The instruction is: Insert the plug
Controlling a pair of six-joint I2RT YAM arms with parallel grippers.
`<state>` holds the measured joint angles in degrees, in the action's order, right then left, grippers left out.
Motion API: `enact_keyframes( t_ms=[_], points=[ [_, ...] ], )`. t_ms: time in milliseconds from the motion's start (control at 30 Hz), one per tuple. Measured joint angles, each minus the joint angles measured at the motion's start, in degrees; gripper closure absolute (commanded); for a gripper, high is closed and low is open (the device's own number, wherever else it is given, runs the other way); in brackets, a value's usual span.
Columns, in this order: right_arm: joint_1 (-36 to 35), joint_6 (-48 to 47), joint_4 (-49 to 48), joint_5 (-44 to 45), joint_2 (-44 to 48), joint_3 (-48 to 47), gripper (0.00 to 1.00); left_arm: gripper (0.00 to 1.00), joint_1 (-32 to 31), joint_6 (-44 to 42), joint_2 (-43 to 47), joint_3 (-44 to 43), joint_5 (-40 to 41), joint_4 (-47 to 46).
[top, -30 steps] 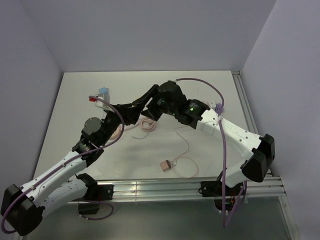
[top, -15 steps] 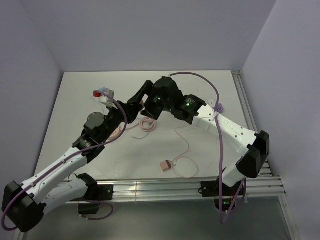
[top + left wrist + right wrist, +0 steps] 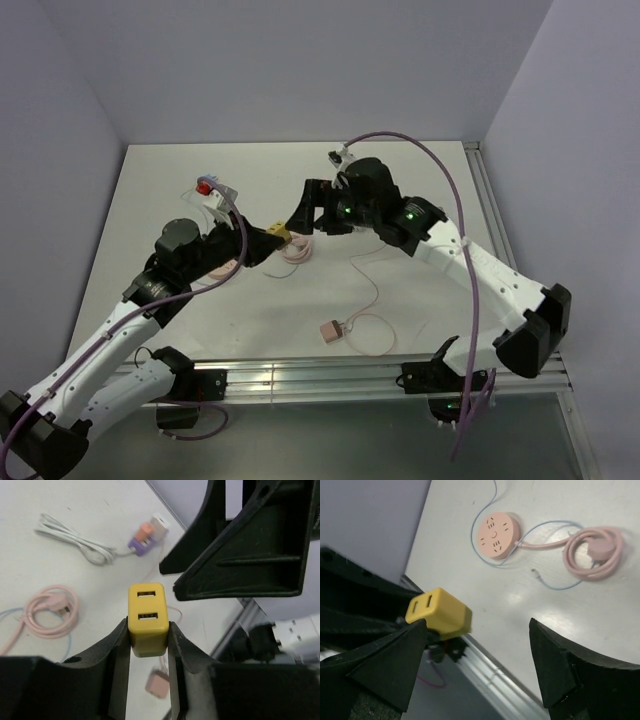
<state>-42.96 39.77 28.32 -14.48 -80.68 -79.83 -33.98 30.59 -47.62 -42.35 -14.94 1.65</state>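
My left gripper [image 3: 148, 630] is shut on a yellow plug [image 3: 147, 617], a small block whose face with two USB slots points back toward the wrist. From above, the yellow plug [image 3: 277, 233] hangs over the table's middle, held by the left gripper [image 3: 268, 238]. Just to its right, my right gripper [image 3: 305, 215] stands open. In the right wrist view the plug [image 3: 439, 611] sits by the left finger, apart from it, and the right gripper [image 3: 477, 625] has nothing between its fingers. A round pink socket [image 3: 496, 535] lies flat on the table below.
A coiled pink cable [image 3: 295, 248] runs from the socket. A small pink adapter [image 3: 331, 330] with a thin looping wire lies near the front rail [image 3: 330, 378]. A white cable with a purple and orange adapter [image 3: 145, 535] lies at the right side.
The left gripper has shut on the yellow plug. The right gripper has opened, let go of it and drawn back to the right.
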Motion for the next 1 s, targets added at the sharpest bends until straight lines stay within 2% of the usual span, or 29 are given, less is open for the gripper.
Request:
enact_keyframes(
  t_ms=[200,367,500,600,733,1000],
  points=[
    [0.09,-14.78,-0.87,-0.94,11.52,8.04,0.16,1.0,4.72,-2.64,0.17,-3.78,-16.2,5.22],
    [0.09,-23.34,-1.18,-9.79,15.3,9.55,0.29,1.0,6.6,-4.68,-0.2,-4.28,-30.56,7.28],
    [0.09,-26.47,-2.05,-19.39,15.43,10.43,0.36,1.0,6.62,-5.73,-0.87,-4.28,-39.85,8.52],
    [0.0,-27.21,-3.34,-26.8,15.43,11.74,0.38,1.0,6.62,-5.4,-0.28,-4.28,-44.33,7.8],
    [-0.31,-27.23,-4.94,-33.44,15.08,11.98,0.35,1.0,6.62,-4.81,0.96,-4.28,-47.65,6.03],
    [-2.27,-26.34,-6.8,-39.21,11.58,11.13,0.35,0.99,6.62,-3.76,1.16,-4.26,-50.01,4.59]
  ],
)
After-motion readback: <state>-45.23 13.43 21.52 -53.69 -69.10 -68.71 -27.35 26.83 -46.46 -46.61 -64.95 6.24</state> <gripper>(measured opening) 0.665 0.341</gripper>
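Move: The yellow plug is already in my left fingers, its middle about 1 cm ahead and 1 cm right of that hand's point, level with it. From my open right hand the plug lies roughly 3 cm back, 5 cm left and a centimetre lower. Far below, about 27 cm under the left hand, lie the coiled pink cord, some 7 cm ahead and 3 cm right, and the pink cube plug, about 12 cm back and 10 cm right. I draw both hands back towards my base together, some 12 cm with the left and 14 with the right, rising about 3 cm. My left keeps its pinch on the yellow plug and swings clockwise some 45 degrees to point right; my right first shies a few centimetres right, then swings counter-clockwise about as far, levelling its fingers and narrowing them part-way to face the plug. ##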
